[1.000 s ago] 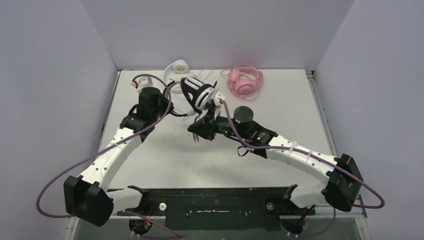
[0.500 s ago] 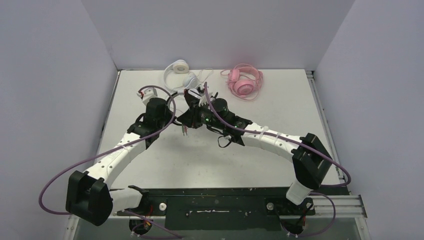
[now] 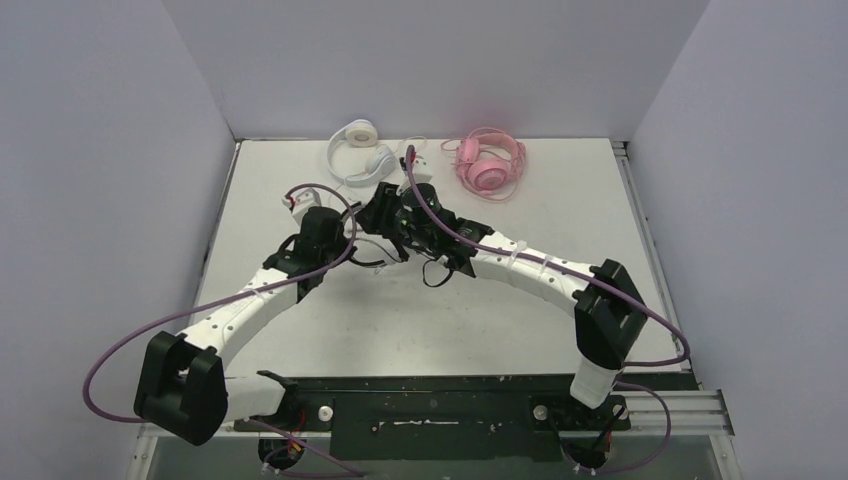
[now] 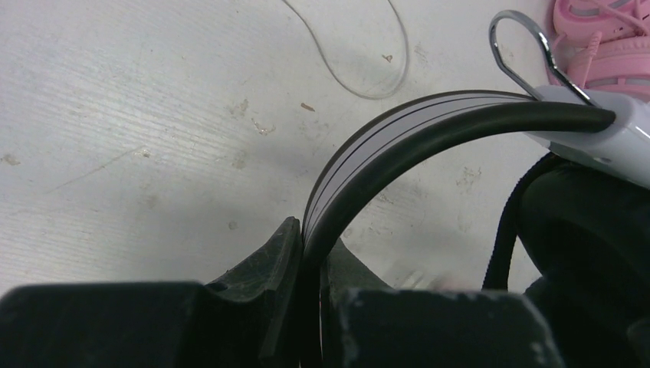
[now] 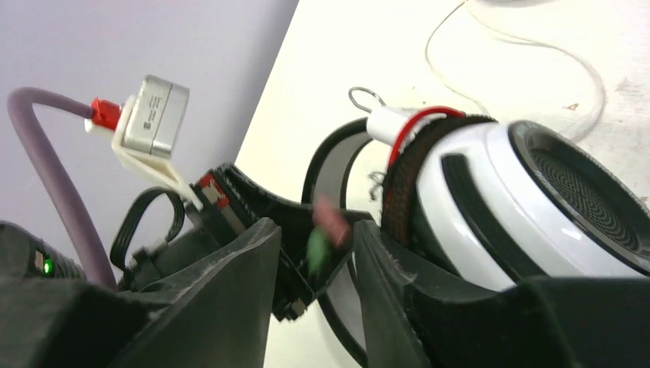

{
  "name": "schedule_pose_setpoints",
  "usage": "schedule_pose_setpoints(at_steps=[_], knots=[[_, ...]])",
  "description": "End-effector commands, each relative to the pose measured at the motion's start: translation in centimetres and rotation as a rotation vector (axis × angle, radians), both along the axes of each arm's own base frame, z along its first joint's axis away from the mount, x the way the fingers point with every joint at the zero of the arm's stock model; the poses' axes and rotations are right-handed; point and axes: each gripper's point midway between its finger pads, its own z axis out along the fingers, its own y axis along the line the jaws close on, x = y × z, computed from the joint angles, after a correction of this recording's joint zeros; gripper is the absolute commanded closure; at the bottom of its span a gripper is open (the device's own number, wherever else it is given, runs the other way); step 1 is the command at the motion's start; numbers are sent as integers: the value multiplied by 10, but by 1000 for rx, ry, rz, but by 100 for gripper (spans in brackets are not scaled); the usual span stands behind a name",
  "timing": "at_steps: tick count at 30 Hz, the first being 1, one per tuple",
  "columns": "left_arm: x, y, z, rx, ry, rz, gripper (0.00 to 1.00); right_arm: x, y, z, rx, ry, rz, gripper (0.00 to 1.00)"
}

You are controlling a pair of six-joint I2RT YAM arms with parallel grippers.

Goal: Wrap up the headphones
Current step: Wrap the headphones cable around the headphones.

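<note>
The black-and-white headphones stand on edge at mid-table, mostly hidden under my right arm in the top view. Their black and grey headband is clamped between the fingers of my left gripper, which is shut on it. One white earcup with a black pad lies right beside my right gripper. That gripper is open, and blurred pink and green cable plugs hang loose between its fingers. In the top view, my left gripper and right gripper meet at the headset. A loop of thin black strap on my right arm trails below.
The white headphones and the pink headphones lie at the table's back edge. A thin white cable curls across the table behind the held headband. The left arm's silver wrist camera sits close to my right fingers.
My right arm swung back and left over the headset and its jaws opened, freeing the plugs. My left arm moved slightly toward the front, still gripping the headband.
</note>
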Motion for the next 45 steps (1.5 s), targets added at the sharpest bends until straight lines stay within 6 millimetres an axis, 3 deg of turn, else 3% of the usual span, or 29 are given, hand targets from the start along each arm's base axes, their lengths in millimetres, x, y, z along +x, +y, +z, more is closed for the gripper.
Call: schedule_pose_setpoints(at_steps=[1,4,11,16,20,25,28,30,33,37,40,43,45], knots=[[15,-26,35,-111,-98,-52,100,21,-12,-11,-94,12,-99,49],[16,-27,32,-109,-76,-57,100,20,-6,-16,-132,31,-64,41],[17,-28,25,-124,-6,-85,100,15,-1,-14,-163,8,6,47],[18,-26,18,-115,9,-92,100,-1,7,13,-141,-86,143,49],[19,-24,17,-107,9,-94,100,-17,-2,36,-188,-239,273,46],[21,-21,21,-96,-2,-92,100,-41,-35,36,-305,-407,381,42],[22,-20,25,-97,-13,-97,100,-48,-71,27,-352,-448,322,42],[23,-20,28,-96,-20,-99,100,-58,-94,4,-362,-439,300,43],[25,-19,28,-91,-20,-95,100,-70,-120,-11,-319,-436,222,43],[27,-15,23,-84,-18,-81,100,-78,-143,-51,-314,-314,89,44],[28,-13,21,-82,-19,-69,100,-83,-147,-88,-329,-203,-20,44],[30,-11,21,-79,-23,-61,100,-87,-137,-115,-348,-175,-90,43],[30,-9,22,-82,-26,-52,100,-87,-130,-123,-377,-182,-154,42]])
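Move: The loose plug end of the cable is just past my right fingertips, about 2 cm ahead, 2 cm left and 5 cm below. The earcups are some 4 cm ahead, 7 cm right and 8 cm below my right hand; the headband in my left grip is about 3 cm ahead, 3 cm left and 10 cm below it. From my left hand the plugs lie about 3 cm right, 1 cm back and slightly above. I open my already parted right fingers wider and, after a small dip, draw that hand out from over the headphones, right and back around the earcups. Then I drop it on their near side, ending about 15 cm right, 10 cm back and 12 cm lower, fingers tipped further down. My left hand keeps its pinch on the headband, sinking about 3 cm and tilting down slightly. ##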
